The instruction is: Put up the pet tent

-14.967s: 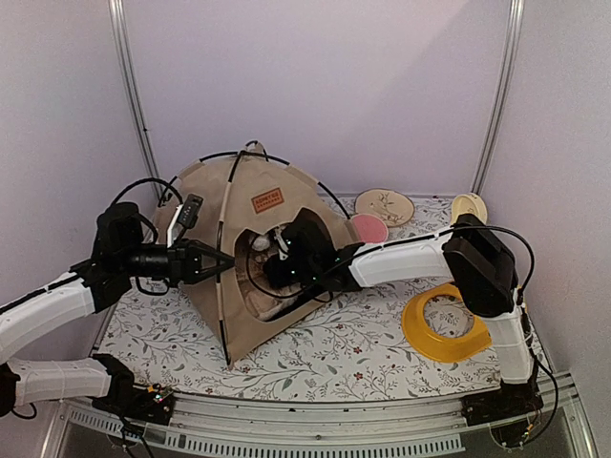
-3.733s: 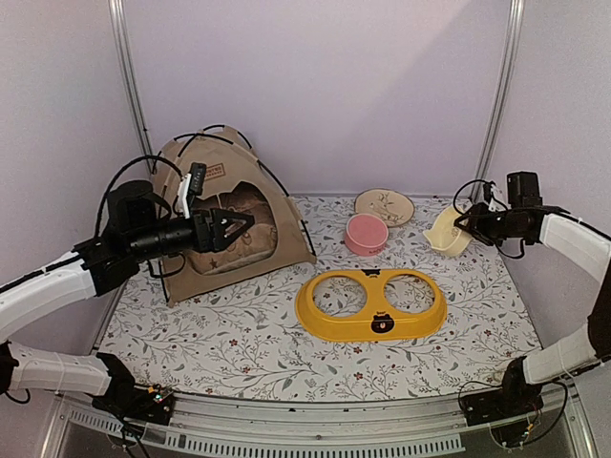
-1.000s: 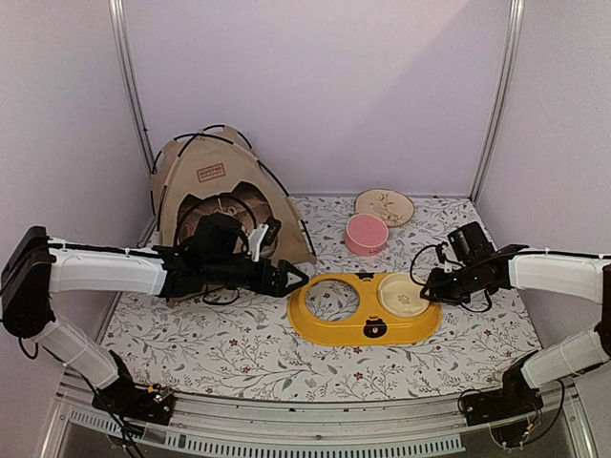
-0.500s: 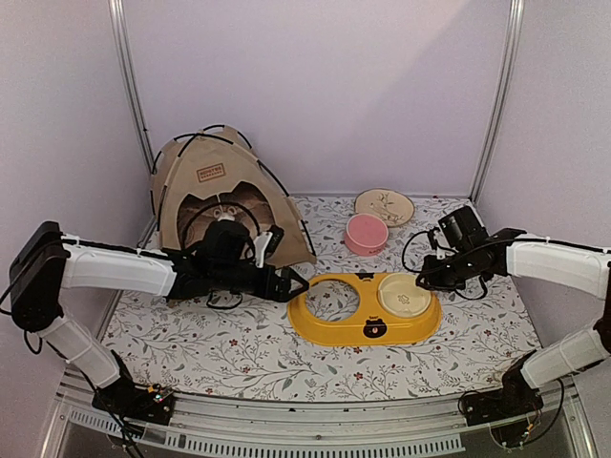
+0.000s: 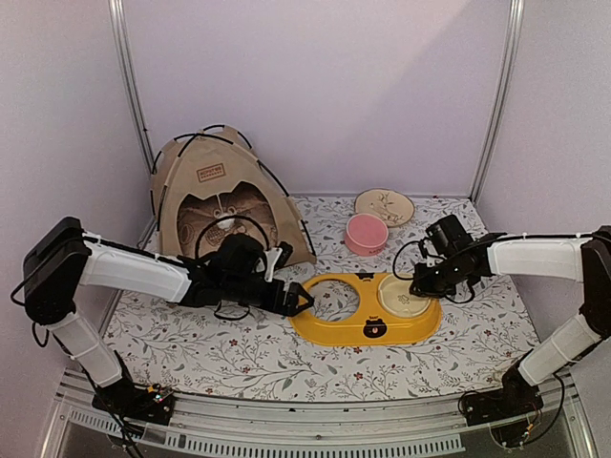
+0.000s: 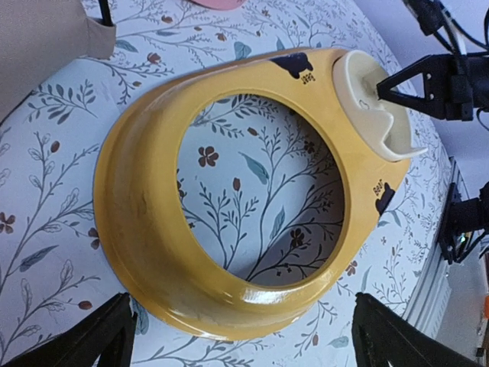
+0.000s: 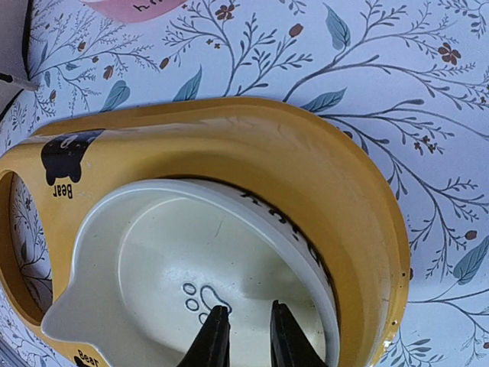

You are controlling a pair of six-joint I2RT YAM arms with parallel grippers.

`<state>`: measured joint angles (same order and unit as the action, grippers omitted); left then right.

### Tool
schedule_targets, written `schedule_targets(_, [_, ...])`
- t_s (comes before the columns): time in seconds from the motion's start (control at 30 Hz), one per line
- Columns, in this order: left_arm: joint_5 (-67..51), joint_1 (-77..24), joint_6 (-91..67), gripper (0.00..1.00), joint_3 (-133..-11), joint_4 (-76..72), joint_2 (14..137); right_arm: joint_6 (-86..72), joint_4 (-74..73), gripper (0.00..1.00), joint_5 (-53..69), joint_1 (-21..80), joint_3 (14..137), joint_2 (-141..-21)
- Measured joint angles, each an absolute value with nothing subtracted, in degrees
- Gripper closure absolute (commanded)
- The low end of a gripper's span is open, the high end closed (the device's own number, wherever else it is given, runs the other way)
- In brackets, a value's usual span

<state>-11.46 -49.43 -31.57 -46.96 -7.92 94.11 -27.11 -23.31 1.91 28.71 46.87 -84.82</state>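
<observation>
The pet tent (image 5: pixel 224 205) stands upright at the back left, tan with thin black poles and a brown label patch; a corner of its fabric (image 6: pixel 38 30) shows in the left wrist view. My left gripper (image 5: pixel 304 298) is open wide, its fingers either side of the left end of a yellow feeder tray (image 6: pixel 145 222), well clear of the tent. My right gripper (image 5: pixel 417 286) hovers over a cream bowl (image 7: pixel 153 260) seated in the tray's right hole. Its jaws (image 7: pixel 246 317) stand a narrow gap apart with nothing between them.
The yellow tray (image 5: pixel 368 324) lies mid-table with its left hole empty and the cream bowl (image 5: pixel 403 298) in its right one. A pink bowl (image 5: pixel 366 234) and a patterned plate (image 5: pixel 384 206) sit behind it. Walls and frame posts close in both sides.
My left gripper has slid right until its open fingers straddle the tray's left end. The right gripper has drawn in over the cream bowl and its jaws have opened a little.
</observation>
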Motion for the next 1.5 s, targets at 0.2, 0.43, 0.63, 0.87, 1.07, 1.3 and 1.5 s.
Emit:
schedule_targets(0.2, [-11.49, -51.46, -32.42, 0.0, -49.28, -8.08, 99.98, -27.18, -22.24, 0.76, 1.78, 26.59, 44.93, -83.61])
schedule_targets(0.43, [-10.61, -53.8, -34.2, 0.01, -56.36, -7.97, 106.69, -26.04, -23.16, 0.69, 2.26, 24.56, 44.36, -79.68])
schedule_targets(0.63, [-11.22, -56.4, -35.18, 0.01, -66.52, -8.38, 115.11, -24.49, -25.78, 0.62, 2.37, 24.58, 48.34, -73.76])
schedule_targets(0.87, [-13.26, -61.08, -35.7, 0.0, -76.66, -8.69, 122.69, -22.92, -25.23, 0.52, 2.28, 24.58, 54.87, -75.79])
schedule_targets(1.07, [-10.85, -61.95, -35.59, 0.0, -72.44, -7.7, 117.3, -21.63, -23.35, 0.43, 3.44, 24.58, 61.89, -86.48])
schedule_targets(1.3, [-4.14, -60.36, -35.44, 0.01, -61.28, -6.66, 97.71, -19.7, -20.43, 0.25, 3.46, 24.14, 76.23, -104.16])
schedule_targets(1.5, [-0.08, -58.48, -35.73, 0.0, -52.29, -5.85, 85.03, -17.76, -18.22, 0.1, 6.72, 22.02, 86.59, -114.61])
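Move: The yellow tray's middle lies about 12 cm to the left hand's right, 2 cm ahead and 6 cm below; its left end is almost under that hand, and the tent's right corner stands roughly 15 cm ahead. From the right hand, the pink bowl is some 20 cm ahead, 9 cm left and 3 cm lower. The wooden plate lies about 9 cm beyond that bowl and 3 cm right of it; the cream bowl is just 2 cm left of the right hand. The yellow tray is pushed right by its left end: the open left hand dips, sweeps about 16 cm right, then lifts and swings back left above the table. Meanwhile the right hand eases slightly left, rises out of the cream bowl, tips its fingers some 15 degrees more forward and reaches about 20 cm forward and slightly left to the pink bowl, opening wide. ##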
